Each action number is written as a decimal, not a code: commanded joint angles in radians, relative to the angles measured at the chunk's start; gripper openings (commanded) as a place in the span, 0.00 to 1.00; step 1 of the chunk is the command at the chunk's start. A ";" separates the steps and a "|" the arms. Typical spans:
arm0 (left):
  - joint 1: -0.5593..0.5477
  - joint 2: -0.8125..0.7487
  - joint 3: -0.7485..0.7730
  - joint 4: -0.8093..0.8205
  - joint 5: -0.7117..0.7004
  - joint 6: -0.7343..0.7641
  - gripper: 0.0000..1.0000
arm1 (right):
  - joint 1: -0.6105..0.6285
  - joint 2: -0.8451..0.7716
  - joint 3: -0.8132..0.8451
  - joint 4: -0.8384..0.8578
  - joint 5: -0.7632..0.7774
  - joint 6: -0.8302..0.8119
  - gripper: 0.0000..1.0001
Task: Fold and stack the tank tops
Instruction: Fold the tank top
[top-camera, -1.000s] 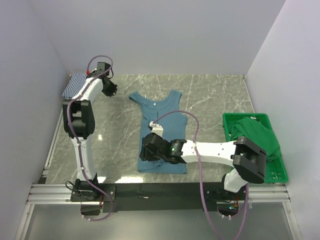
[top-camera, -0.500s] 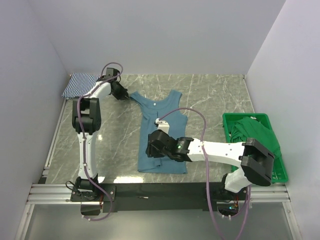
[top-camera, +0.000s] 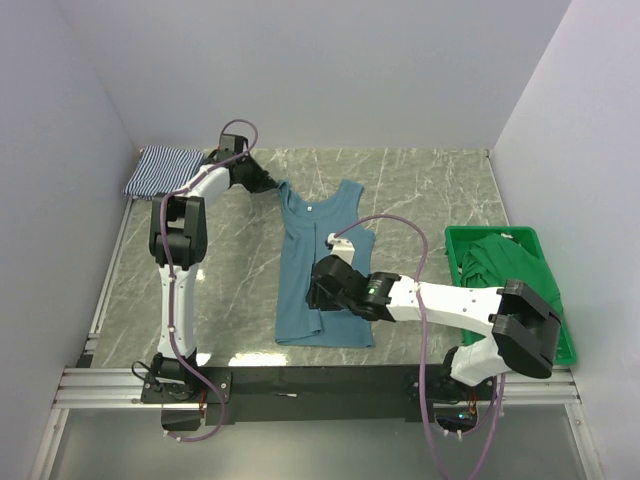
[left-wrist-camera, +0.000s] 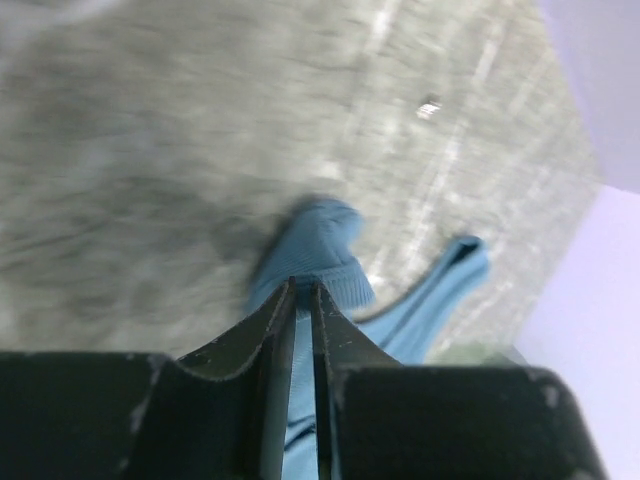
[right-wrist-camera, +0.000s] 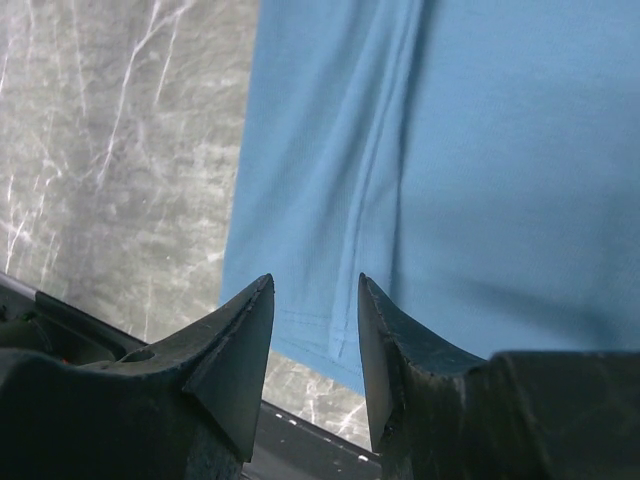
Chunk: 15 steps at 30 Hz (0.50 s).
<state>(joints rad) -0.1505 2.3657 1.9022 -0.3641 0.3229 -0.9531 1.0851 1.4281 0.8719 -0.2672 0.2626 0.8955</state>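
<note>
The teal-blue tank top lies flat in the middle of the table, neck away from me. My left gripper is shut on its left shoulder strap; the left wrist view shows the strap pinched between the nearly closed fingers of the left gripper. My right gripper hovers open over the top's lower left part. The right wrist view shows the right gripper empty above the cloth near a side seam and the hem. The striped tank top lies at the back left corner.
A green crate holding green cloth stands at the right edge. Walls close in at the back and both sides. The black rail with the arm bases runs along the near edge.
My left gripper swung right from beside the striped top, closed on the teal top's left strap and drew it inward. My right gripper shifted a little right over the teal top.
</note>
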 joint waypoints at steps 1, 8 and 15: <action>-0.021 -0.008 0.044 0.093 0.085 -0.027 0.17 | -0.020 -0.043 -0.011 0.025 0.026 -0.010 0.46; -0.043 0.041 0.072 0.172 0.148 -0.062 0.18 | -0.059 -0.060 -0.042 0.039 0.023 -0.021 0.46; -0.055 0.124 0.153 0.165 0.173 -0.093 0.18 | -0.091 -0.066 -0.067 0.062 0.004 -0.029 0.46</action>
<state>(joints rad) -0.2008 2.4619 1.9980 -0.2256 0.4564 -1.0199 1.0077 1.3926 0.8139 -0.2382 0.2584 0.8833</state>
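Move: The tank top's left strap, the near one, lies just right of the left hand's fingertips, about 3 cm to the right, 1 cm back and some 3 cm lower. Its right strap is about 21 cm to that hand's right and level with it; the neckline's middle is roughly 12 cm right and 8 cm back. From the right hand the shirt's right side edge is some 14 cm right and 2 cm ahead, the folded flap's hem corner about 6 cm back and 1 cm right, both roughly 6 cm below. The tank top's left strap is passed over by the left hand, whose nearly shut fingers travel about 5 cm to the right, rising a little before starting to dip, towards the right strap, the wrist turning some 10 degrees with its left side dropping. Over the shirt's lower part the right hand drifts about 3 cm right and forward, fingers still half open, away from the flap's hem corner and towards the right side edge. ##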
